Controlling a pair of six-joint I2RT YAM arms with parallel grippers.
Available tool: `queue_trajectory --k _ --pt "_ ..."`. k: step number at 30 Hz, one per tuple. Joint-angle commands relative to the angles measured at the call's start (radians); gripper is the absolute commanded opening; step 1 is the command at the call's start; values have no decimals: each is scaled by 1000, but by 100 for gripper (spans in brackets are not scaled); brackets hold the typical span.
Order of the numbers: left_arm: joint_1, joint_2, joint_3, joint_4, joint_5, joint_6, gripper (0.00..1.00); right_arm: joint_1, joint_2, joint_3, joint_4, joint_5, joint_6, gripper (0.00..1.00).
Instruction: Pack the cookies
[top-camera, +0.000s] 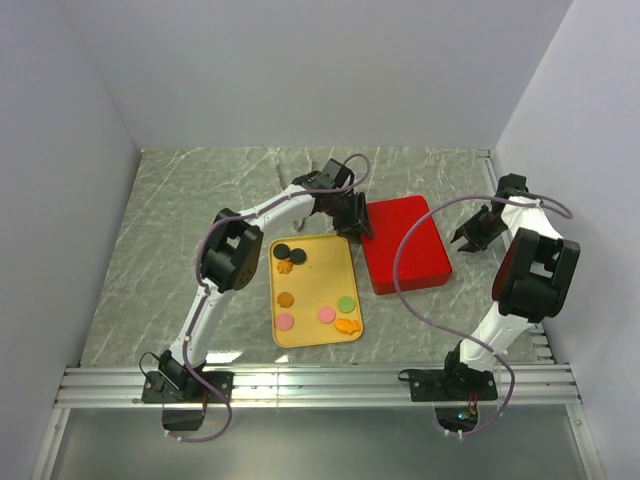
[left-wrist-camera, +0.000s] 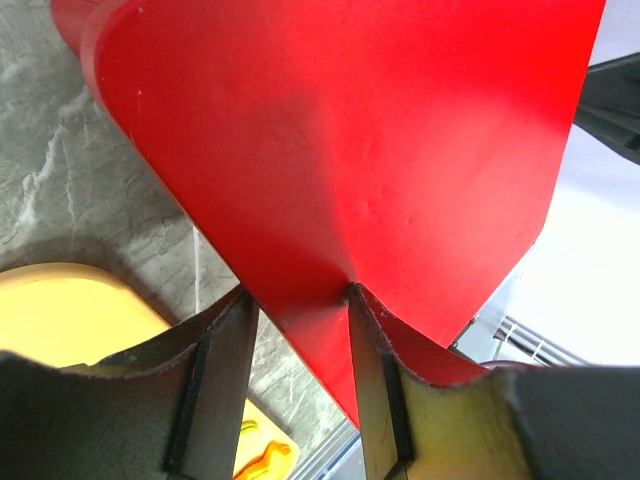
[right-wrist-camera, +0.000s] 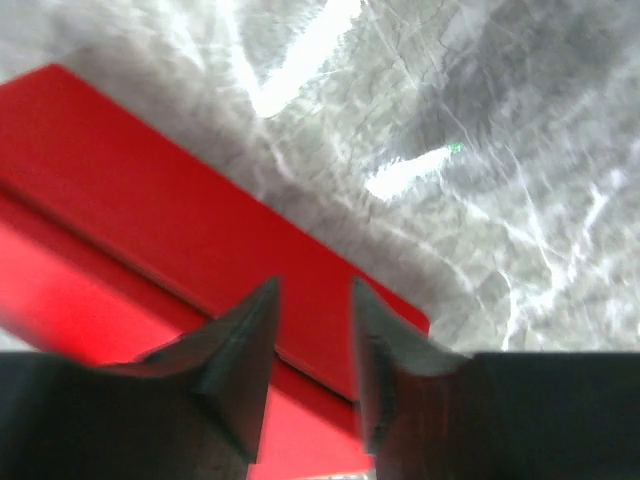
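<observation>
Several cookies, in orange, black, pink and green, lie in a yellow tray at the table's middle. A red lid lies just right of the tray. My left gripper is at the lid's far left corner. In the left wrist view the gripper has its jaws closed on the lid's edge. My right gripper hovers off the lid's right edge, slightly open and empty. In the right wrist view the gripper sits over the lid's rim.
The grey marble table is walled in white on three sides. A metal rail runs along the near edge. A corner of the tray and an orange cookie show in the left wrist view.
</observation>
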Motion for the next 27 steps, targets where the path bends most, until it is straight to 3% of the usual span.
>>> queue_trajectory --k 1,6,11,18,27 --pt "-7 5 50 -17 -5 9 47 3 39 23 39 -32 7 33" --pt "-10 20 82 -35 -10 10 48 26 53 -40 79 -98 8 22" --pt "-15 17 87 -29 -5 4 52 95 35 -117 121 -156 31 16" --pt "-26 -6 64 -60 -31 28 68 163 47 -137 170 -234 84 10" --pt "-35 -74 -55 -40 -45 35 70 161 9 -138 210 -254 125 0"
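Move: The lidded red box is centred roughly 16 cm to the right gripper's left and level with it fore and aft, some 4 cm lower; its near side wall is only about 7 cm off. From the left gripper, at the lid's left edge, the box's middle is about 12 cm right, 4 cm back and 4 cm down. The yellow tray is centred 11 cm left and 16 cm back of that left gripper; the tray's green cookie is 3 cm left, 19 cm back. Shut the right gripper while sinking it beside the red box, then sweep it left, about 7 cm in all and 4 cm down, so the closed fingertips meet the box's right side and push it towards the left hand. Keep the left fingers on the lid's left edge, spreading them wider and easing that hand about 1.5 cm left and 1 cm down. ##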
